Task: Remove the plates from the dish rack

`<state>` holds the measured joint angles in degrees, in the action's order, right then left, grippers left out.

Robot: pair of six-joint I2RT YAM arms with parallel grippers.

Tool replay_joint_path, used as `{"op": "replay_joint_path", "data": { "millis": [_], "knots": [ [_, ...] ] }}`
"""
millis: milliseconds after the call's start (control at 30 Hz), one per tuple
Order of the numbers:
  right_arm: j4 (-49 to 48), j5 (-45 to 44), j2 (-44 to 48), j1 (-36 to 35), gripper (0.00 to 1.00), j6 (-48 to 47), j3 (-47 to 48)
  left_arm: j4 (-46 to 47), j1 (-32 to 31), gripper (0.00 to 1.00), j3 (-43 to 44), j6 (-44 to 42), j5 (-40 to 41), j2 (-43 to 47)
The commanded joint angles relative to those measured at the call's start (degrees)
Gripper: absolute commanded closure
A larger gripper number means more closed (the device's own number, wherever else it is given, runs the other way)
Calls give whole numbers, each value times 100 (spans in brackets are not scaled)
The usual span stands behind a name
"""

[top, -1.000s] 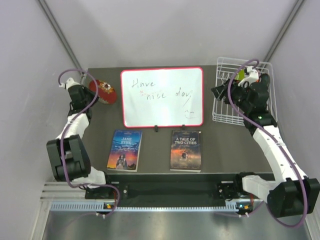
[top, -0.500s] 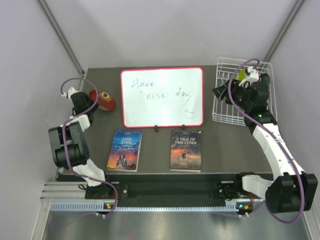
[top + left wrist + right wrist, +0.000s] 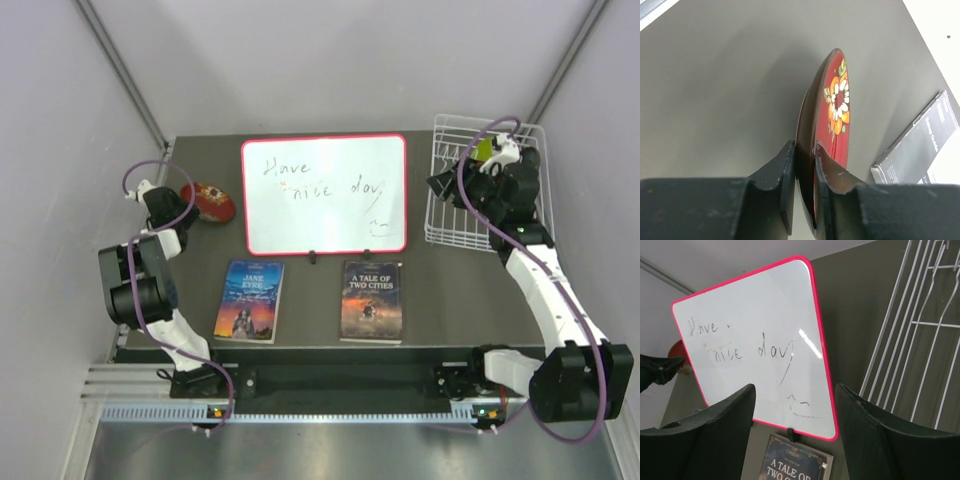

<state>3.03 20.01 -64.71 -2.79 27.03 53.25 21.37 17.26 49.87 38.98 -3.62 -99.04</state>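
The red plate (image 3: 208, 200) with its flower pattern is at the table's back left, left of the whiteboard. My left gripper (image 3: 186, 196) is shut on its rim; in the left wrist view the plate (image 3: 837, 107) stands edge-on between the fingers (image 3: 805, 150), low over the dark table. The white wire dish rack (image 3: 436, 215) stands at the back right with a lime green plate (image 3: 483, 150) upright in it. My right gripper (image 3: 438, 185) hovers open over the rack's left side (image 3: 935, 324), nothing between its fingers (image 3: 795, 386).
A red-framed whiteboard (image 3: 325, 195) with handwriting stands mid-table, also in the right wrist view (image 3: 755, 340). Two books lie near the front: Jane Eyre (image 3: 249, 300) and A Tale of Two Cities (image 3: 372, 300). Grey walls close in both sides.
The left arm has folded back and brought the red plate down and slightly nearer, tilting it flatter. The right arm has barely moved.
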Motion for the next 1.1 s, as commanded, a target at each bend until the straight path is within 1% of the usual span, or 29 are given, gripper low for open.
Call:
{"op": "replay_joint_path", "data": {
  "millis": [0, 100, 167, 233, 300, 333, 367, 467, 500, 533, 567, 667, 800, 967, 1067],
  "knots": [
    [-39, -23, -59, 138, 35, -118, 220, -87, 23, 75, 84, -92, -25, -10],
    [5, -76, -95, 156, 35, -162, 273, -351, 23, 69, 146, -233, 62, 17],
    [31, -67, -130, 173, 34, -189, 308, -492, 15, 67, 190, -320, 246, 52],
    [49, -67, -156, 173, 35, -206, 335, -668, 23, 62, 251, -391, 282, 69],
    [93, -76, -182, 199, 35, -241, 387, -826, 24, 60, 304, -426, 309, 78],
    [110, -111, -200, 208, 35, -250, 396, -905, 23, 55, 339, -514, 309, 78],
    [128, -111, -200, 217, 34, -259, 414, -967, 15, 54, 374, -532, 309, 78],
    [215, -234, -209, 235, 34, -321, 466, -1239, 15, 51, 524, -628, 309, 78],
    [233, -287, -209, 235, 34, -364, 484, -1257, 15, 48, 541, -629, 492, 78],
    [277, -339, -270, 235, 34, -365, 510, -1275, 23, 47, 542, -655, 511, 113],
    [408, -322, -331, 409, 34, -373, 624, -1371, 23, 43, 550, -646, 589, 113],
    [715, -331, -578, 481, 33, -522, 940, -1608, 15, 37, 717, -681, 774, 105],
    [805, -480, -683, 525, 32, -654, 1108, -1872, 23, 36, 867, -708, 827, 140],
    [901, -603, -833, 577, 32, -734, 1284, -1987, 15, 35, 849, -664, 994, 333],
    [971, -831, -903, 595, 32, -883, 1310, -2400, 23, 34, 1025, -646, 1161, 430]
  ]
}}
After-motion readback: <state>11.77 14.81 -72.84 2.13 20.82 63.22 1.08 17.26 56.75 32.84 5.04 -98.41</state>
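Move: The red plate, still pinched on edge by the left fingers, has its middle about 3 cm ahead of the left hand, 2 cm right and slightly below; the whiteboard's middle is 30 cm right and 9 ahead, Jane Eyre 11 right and 20 back. From the right hand, the lime plate in the rack is some 18 cm ahead, 13 right and 17 below, the orange plate 4 cm to the right of it. The red plate is let go low over the table: the left fingers open wide as the hand sinks and backs off about 3 cm, then edges left, tipping some 15 degrees further down. Meanwhile the open right hand dips slightly, then swings about 5 cm right and a little forward towards the lime plate, touching nothing. ##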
